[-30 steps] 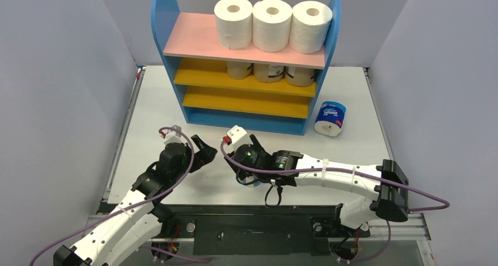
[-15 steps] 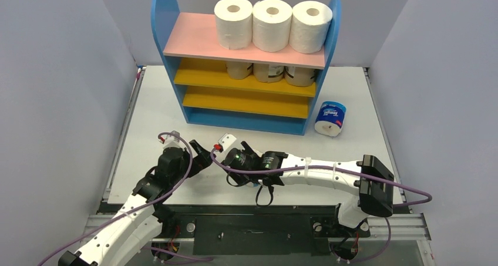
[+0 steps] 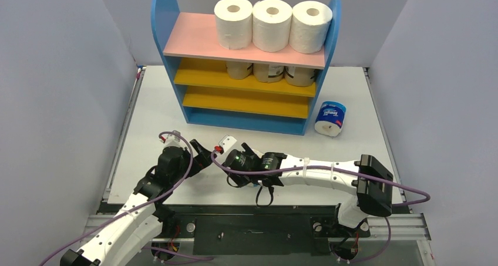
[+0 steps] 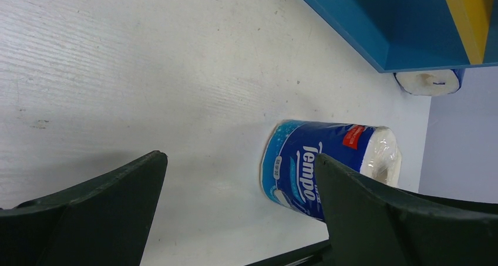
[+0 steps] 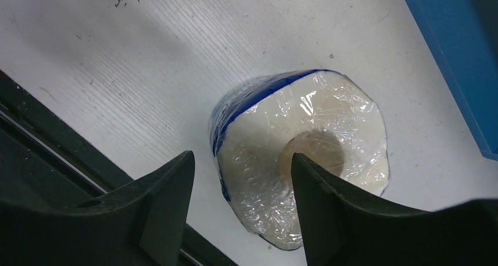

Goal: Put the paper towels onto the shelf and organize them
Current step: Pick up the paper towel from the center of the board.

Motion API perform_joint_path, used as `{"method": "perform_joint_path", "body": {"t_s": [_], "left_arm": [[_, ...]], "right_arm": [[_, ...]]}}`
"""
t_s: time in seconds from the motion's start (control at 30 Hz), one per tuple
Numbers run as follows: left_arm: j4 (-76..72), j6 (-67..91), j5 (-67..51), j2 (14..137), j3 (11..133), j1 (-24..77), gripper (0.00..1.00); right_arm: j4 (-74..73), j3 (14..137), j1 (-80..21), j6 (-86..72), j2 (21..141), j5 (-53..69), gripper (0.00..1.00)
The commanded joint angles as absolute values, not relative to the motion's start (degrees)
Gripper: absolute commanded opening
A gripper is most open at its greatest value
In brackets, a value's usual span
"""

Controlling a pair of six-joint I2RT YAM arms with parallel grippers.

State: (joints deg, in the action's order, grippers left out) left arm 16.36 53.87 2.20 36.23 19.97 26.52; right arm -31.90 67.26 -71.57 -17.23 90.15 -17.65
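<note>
The shelf (image 3: 194, 37) holds three white paper towels (image 3: 271, 23) on its pink top and three tan ones (image 3: 269, 72) on the upper yellow board. One blue-and-white roll (image 3: 330, 118) lies on the table right of the shelf. Another blue-and-white roll (image 5: 299, 154) stands upright near the table's front edge, mostly hidden under my right arm in the top view. My right gripper (image 5: 242, 156) faces its wrapped end, jaws apart and short of it. My left gripper (image 4: 239, 155) stands wide open to the left of this roll (image 4: 317, 163), holding nothing.
The shelf's blue base (image 4: 376, 19) stands beyond the near roll. A dark rail (image 5: 53, 154) runs along the table's front edge just below that roll. Both grippers (image 3: 204, 154) (image 3: 238, 178) sit close together at the front middle. Grey walls enclose the table on three sides.
My right arm has moved down, bringing its gripper lower over the near roll. The left gripper drew back slightly. The rolls have not moved.
</note>
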Motion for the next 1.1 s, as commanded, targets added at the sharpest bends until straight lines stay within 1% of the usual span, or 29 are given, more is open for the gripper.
{"method": "perform_joint_path", "body": {"t_s": [0.0,0.2,0.3,0.43,0.5,0.57,0.63,0.77,0.87,1.07], "left_arm": [[13.27,54.06,1.32,36.14,19.95,26.02,0.96],[12.93,54.05,1.06,36.83,20.03,25.93,0.97],[12.79,53.97,1.05,36.99,20.04,25.84,0.97],[12.79,53.81,0.98,37.04,20.04,25.75,0.97],[12.75,53.73,0.95,36.98,20.00,25.68,0.97],[12.68,53.64,0.84,37.07,20.11,25.59,0.97],[12.64,53.54,0.79,37.15,20.20,25.51,0.97],[12.40,53.44,0.66,37.20,20.15,25.49,0.97],[12.51,53.44,0.59,37.04,20.13,25.41,0.97],[11.09,53.55,0.12,36.57,19.92,25.40,0.97]], "right_arm": [[-30.41,65.83,-70.76,-18.11,90.37,-17.40,0.58],[-29.95,65.18,-69.78,-18.49,91.07,-16.21,0.59],[-29.95,65.12,-69.50,-18.45,91.78,-15.72,0.57],[-29.96,65.13,-69.32,-18.37,91.66,-15.93,0.52],[-30.26,65.25,-69.08,-18.37,91.43,-16.02,0.47],[-30.72,65.44,-68.80,-18.15,91.25,-16.34,0.39],[-31.14,65.59,-68.61,-17.98,90.88,-16.70,0.34],[-32.25,65.93,-68.30,-17.55,89.86,-17.77,0.28],[-33.77,66.65,-68.19,-17.26,88.54,-19.03,0.26],[-38.39,69.25,-65.93,-15.79,83.03,-22.23,0.26]]}}
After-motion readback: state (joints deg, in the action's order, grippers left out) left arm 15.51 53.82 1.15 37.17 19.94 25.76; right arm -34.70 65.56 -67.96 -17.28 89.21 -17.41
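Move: The upright Tempo roll's middle lies about 2 cm ahead of the right hand, 3 cm to its right and 4 cm below; the open fingers straddle its back-left wall at the top. The shelf's bottom front edge is some 15 cm straight ahead and 8 cm lower. A second blue roll stands roughly 18 cm ahead, 26 cm right and 5 cm lower. From the left hand, the upright roll is about 14 cm right, 3 cm back and 4 cm below. The right hand pinches the upright roll's wall, one finger in the core and the other outside, after sinking about 1.5 cm while easing slightly forward and right. The fingers then close clearly and keep that grip as the hand carries the roll some 2 cm right, with a slight rise at the end. ##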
